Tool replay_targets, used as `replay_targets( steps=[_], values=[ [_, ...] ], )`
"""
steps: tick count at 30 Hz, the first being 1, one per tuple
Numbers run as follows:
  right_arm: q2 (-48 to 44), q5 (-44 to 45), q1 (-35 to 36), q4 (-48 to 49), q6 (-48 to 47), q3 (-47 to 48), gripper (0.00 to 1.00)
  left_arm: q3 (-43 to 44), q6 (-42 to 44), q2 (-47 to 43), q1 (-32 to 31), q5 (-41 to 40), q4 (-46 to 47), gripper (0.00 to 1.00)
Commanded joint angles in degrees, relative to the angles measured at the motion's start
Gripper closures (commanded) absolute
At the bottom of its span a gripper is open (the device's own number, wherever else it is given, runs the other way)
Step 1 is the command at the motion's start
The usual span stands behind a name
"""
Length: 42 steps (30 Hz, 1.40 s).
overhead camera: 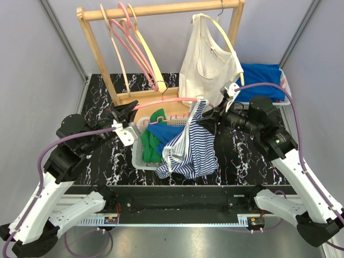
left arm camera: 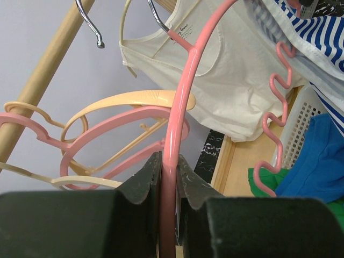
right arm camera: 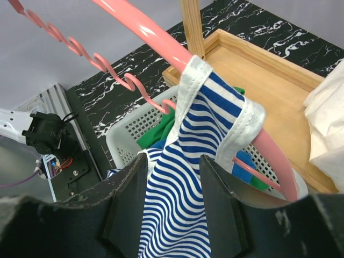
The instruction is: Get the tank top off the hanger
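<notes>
The blue-and-white striped tank top (overhead camera: 191,148) hangs from the right end of a pink hanger (overhead camera: 172,100), drooping over the basket's front. In the right wrist view one white-edged strap (right arm camera: 244,121) loops over the pink hanger (right arm camera: 145,27). My left gripper (overhead camera: 129,110) is shut on the hanger's left arm; in the left wrist view the pink bar (left arm camera: 180,97) runs up between the closed fingers of that gripper (left arm camera: 169,161). My right gripper (overhead camera: 210,115) is at the hanger's right end. Its fingers (right arm camera: 129,183) stand apart with the striped tank top (right arm camera: 201,123) hanging between them.
A wooden rack (overhead camera: 161,9) at the back carries a white tank top (overhead camera: 209,59) on a cream hanger, plus spare pink and cream hangers (overhead camera: 131,43). A white basket (overhead camera: 141,157) holds green and blue clothes. Blue cloth (overhead camera: 263,80) lies at the back right.
</notes>
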Motion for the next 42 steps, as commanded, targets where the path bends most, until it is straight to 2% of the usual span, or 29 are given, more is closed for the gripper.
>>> replay_targets(
  steps=[1,6,9,12,13,17,18,23,30,35,39,42],
  values=[
    [2.2,0.7,0.4,5.3,1.7,-1.9,0.48,2.0,-1.4,-0.2,0.3,0.4,6.3,1.00],
    [4.1,2.5,0.4,8.1,1.5,-4.5,0.53,2.6,-2.5,-0.5,0.3,0.8,6.3,1.00],
    [4.7,2.9,0.4,9.0,1.7,-5.1,0.60,2.8,-3.0,-0.8,0.4,0.9,6.4,1.00],
    [4.8,3.3,0.4,10.5,2.2,-5.2,0.75,2.6,-3.0,-0.9,0.5,1.2,6.4,1.00],
    [4.8,3.6,0.5,10.7,2.3,-5.0,0.83,2.4,-3.1,-0.9,0.5,1.3,6.5,1.00],
    [3.9,3.8,0.4,11.5,2.3,-4.5,0.99,2.3,-3.0,-1.0,0.6,0.9,6.7,1.00],
    [3.3,4.2,0.4,11.6,2.3,-4.5,1.00,2.3,-3.0,-0.9,0.6,0.9,6.7,1.00],
    [0.8,7.3,0.4,10.0,0.2,-4.7,1.00,2.2,-2.5,-1.4,1.2,0.0,6.7,1.00],
    [-3.8,21.2,-0.5,5.7,-2.0,-4.8,1.00,1.8,-0.6,-3.0,3.0,-2.3,6.7,1.00],
    [-0.6,28.2,-2.7,6.4,-1.1,-1.2,1.00,3.0,0.3,-4.4,4.9,-5.5,5.1,1.00],
    [3.2,27.5,-4.2,8.2,-0.5,3.0,1.00,3.7,1.1,-6.3,4.9,-8.9,2.4,1.00],
    [5.4,20.5,-4.2,8.9,-0.3,4.5,1.00,3.5,1.6,-8.8,4.9,-10.6,1.1,1.00]
  ],
)
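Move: The bunched shoulder strap of the striped tank top, on the pink hanger, lies about 3 cm ahead, 2 cm left and 5 cm below the open right hand. The hanger's free end is some 3 cm ahead, 1 cm right and 1 cm down; the cream tank top hangs roughly 15 cm ahead and 2 cm right. The white basket is about 10 cm left, 2 cm ahead and 30 cm below. From the left hand, that strap is some 16 cm right, 2 cm ahead and 11 cm down. The right fingers shut on the striped cloth at the strap after dropping about 5 cm and reaching slightly forward, then keep their pinch while the hand draws right and forward, rising and turning some 25 degrees clockwise, off past the hanger's free end. Late on, the left hand, still gripping the pink hanger, pulls it about 5 cm left and slightly up. ##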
